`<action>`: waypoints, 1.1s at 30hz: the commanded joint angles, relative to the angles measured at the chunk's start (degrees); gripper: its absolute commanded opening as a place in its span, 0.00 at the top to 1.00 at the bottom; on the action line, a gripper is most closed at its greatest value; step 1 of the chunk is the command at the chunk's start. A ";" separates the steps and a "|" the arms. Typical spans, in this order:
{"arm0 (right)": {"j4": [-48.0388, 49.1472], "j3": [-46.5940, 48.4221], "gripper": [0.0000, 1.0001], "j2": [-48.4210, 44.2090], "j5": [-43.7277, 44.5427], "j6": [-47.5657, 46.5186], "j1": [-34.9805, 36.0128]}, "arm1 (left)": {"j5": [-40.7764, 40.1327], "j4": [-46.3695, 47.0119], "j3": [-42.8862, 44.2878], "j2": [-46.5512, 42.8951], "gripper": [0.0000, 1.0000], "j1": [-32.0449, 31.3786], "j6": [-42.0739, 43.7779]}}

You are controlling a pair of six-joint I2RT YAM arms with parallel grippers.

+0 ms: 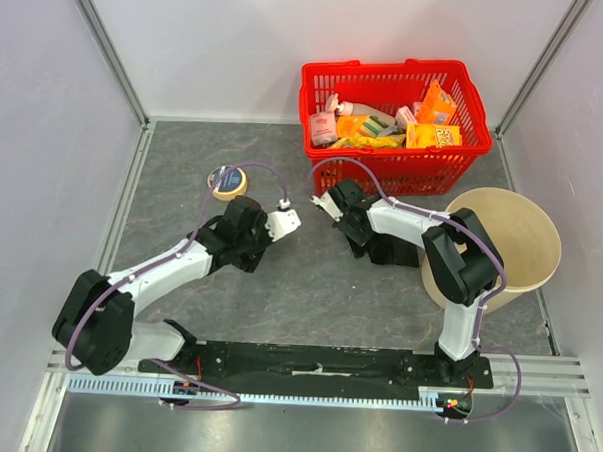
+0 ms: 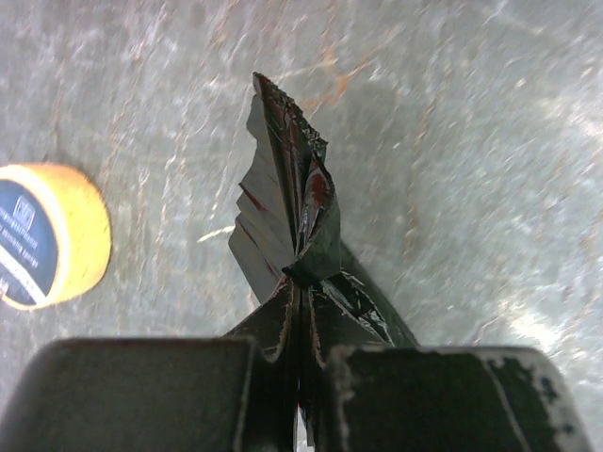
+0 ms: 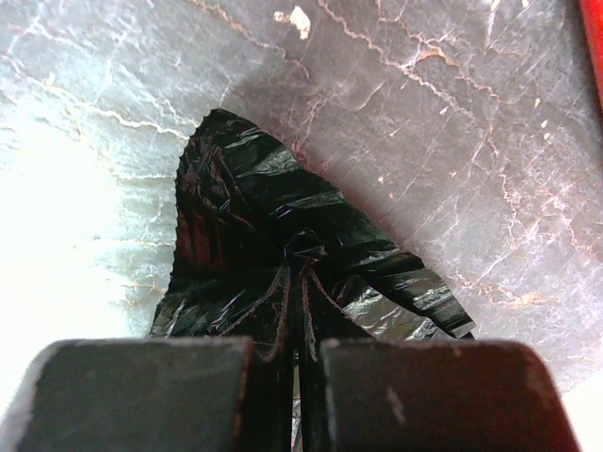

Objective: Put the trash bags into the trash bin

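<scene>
A black trash bag (image 2: 292, 188) is pinched at its gathered neck in my left gripper (image 2: 303, 282), which is shut on it a hand's width above the grey table. A second black trash bag (image 3: 245, 207) spreads out on the table below my right gripper (image 3: 301, 259), also shut on its bunched middle. From above, the left gripper (image 1: 249, 246) sits at table centre-left and the right gripper (image 1: 366, 239) at centre, with black bag plastic (image 1: 385, 255) showing under that arm. The round beige trash bin (image 1: 526, 231) stands at the right, behind the right arm's elbow.
A red plastic shopping basket (image 1: 384, 170) full of packaged goods stands at the back, just beyond the right gripper. A yellow tape roll (image 1: 226, 182) lies left of centre, close to the left gripper, and the tape roll (image 2: 42, 235) also shows in the left wrist view. White walls enclose the table.
</scene>
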 commanded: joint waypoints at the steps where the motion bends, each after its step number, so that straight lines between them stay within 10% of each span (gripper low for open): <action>1: -10.06 -1.73 0.99 3.83 -9.48 1.11 -0.57 | -1.19 -2.11 -2.36 -3.74 0.98 6.10 7.01; 17: -11.46 -0.67 0.97 1.71 -11.60 0.58 1.19 | 1.00 5.09 -1.40 2.31 0.98 39.23 25.03; 33: -12.43 0.03 0.97 0.48 -12.13 0.75 1.27 | 3.81 12.14 7.74 11.02 0.98 51.03 27.42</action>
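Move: The left hand already holds one black trash bag; the bare table by the left wall, where it is headed, lies about 35 cm left, 8 cm ahead and 8 cm below, with the tape roll some 19 cm ahead and 10 cm left of the hand. The right hand, low over the table, keeps another bag pinched; from it the trash bin stands roughly 30 cm right and level, the red basket about 31 cm ahead, 8 cm right. With fingers shut on its bag, the left hand sweeps fast to the left, about 32 cm, away from the right hand and past the near side of the tape roll, edging forward some 8 cm and swinging about 30 degrees counter-clockwise as it dips slightly, then rises again near the left wall. Meanwhile the right hand keeps its pinch and eases straight back about 4 cm at the same low height, its fingers tilting about 10 degrees steeper, drawing the gripped part of its bag along. ##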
